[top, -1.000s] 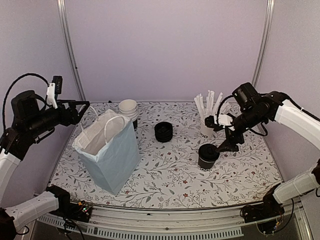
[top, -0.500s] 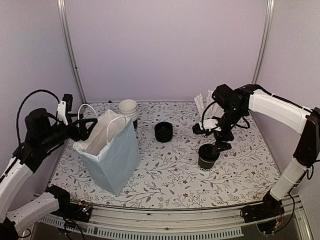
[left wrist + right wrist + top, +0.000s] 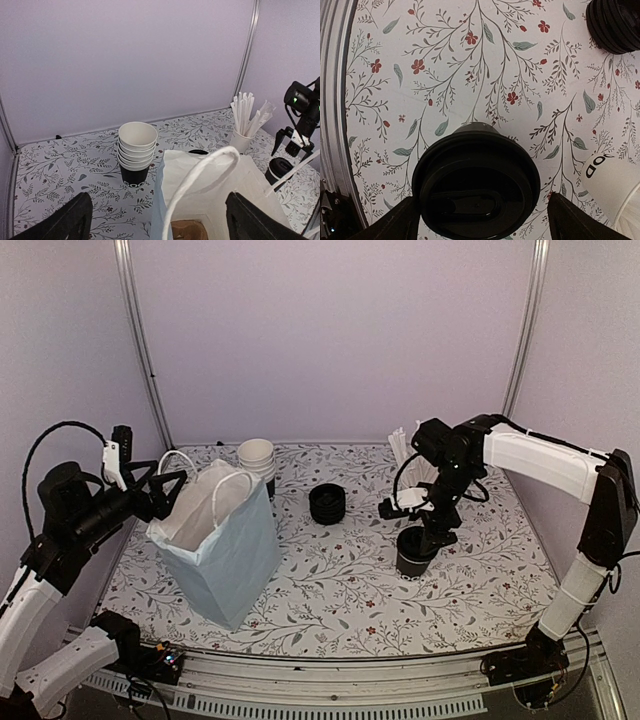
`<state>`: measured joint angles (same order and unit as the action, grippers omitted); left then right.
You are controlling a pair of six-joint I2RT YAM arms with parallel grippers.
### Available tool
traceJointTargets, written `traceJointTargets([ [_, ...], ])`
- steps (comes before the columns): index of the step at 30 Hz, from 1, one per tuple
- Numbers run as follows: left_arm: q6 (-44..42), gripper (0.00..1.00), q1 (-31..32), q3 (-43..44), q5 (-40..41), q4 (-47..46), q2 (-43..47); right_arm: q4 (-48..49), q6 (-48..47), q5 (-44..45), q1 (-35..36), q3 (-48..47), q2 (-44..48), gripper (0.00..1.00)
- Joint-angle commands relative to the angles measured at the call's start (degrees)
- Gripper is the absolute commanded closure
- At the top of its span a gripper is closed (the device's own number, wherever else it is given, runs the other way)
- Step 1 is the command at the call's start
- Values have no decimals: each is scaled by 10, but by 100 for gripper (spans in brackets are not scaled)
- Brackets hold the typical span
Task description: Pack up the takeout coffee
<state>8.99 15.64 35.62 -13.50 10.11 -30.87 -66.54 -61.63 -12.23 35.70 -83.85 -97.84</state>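
The takeout coffee (image 3: 413,552), a black cup with a round black lid, stands on the floral table right of centre. My right gripper (image 3: 432,530) hangs open just above it, pointing down. In the right wrist view the lid (image 3: 476,182) fills the space between the two spread fingers of the right gripper (image 3: 480,222), which do not touch it. A light blue paper bag (image 3: 225,540) stands open at the left. My left gripper (image 3: 165,485) is open beside the bag's upper left edge. In the left wrist view the left gripper (image 3: 160,225) looks across the table past a white handle.
A nested stack of cups (image 3: 256,460) stands behind the bag. A stack of black lids (image 3: 327,503) sits mid-table. A white cup of wrapped straws (image 3: 412,480) is just behind the coffee. A brown cardboard carrier (image 3: 187,230) lies inside the bag.
My right arm has swung left and come down over the coffee cup, its gripper now pointing down at the lid. The left gripper has moved down beside the bag.
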Motion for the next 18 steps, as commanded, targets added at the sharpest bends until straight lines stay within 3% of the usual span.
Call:
traceJointTargets([
  [1, -6, 5, -7, -5, 1, -14, -1, 6, 10, 16, 8, 16, 2, 12],
  [18, -5, 5, -8, -4, 2, -12, -6, 15, 28, 16, 22, 40, 14, 33],
])
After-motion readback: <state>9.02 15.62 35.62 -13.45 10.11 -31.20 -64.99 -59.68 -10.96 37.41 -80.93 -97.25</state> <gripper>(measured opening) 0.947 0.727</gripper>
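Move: Just under the right hand, between its open fingers, is the lidded coffee cup; its middle is about 5 cm below, 1 cm back and 1 cm left of the hand. The straw cup stands some 15 cm ahead with no sideways offset, and the stack of black lids about 15 cm ahead and 20 cm left. For the left hand, the coffee cup is some 44 cm to the right, level in reach and roughly 22 cm lower. Closing on the coffee cup, the right hand first sinks about 1 cm over the black lid, then eases back towards its base by another 1 cm, fingers still pointing down. The finger gap narrows by about a fifth until the fingers meet the front and back of the lid's rim; from there the hand holds still. ##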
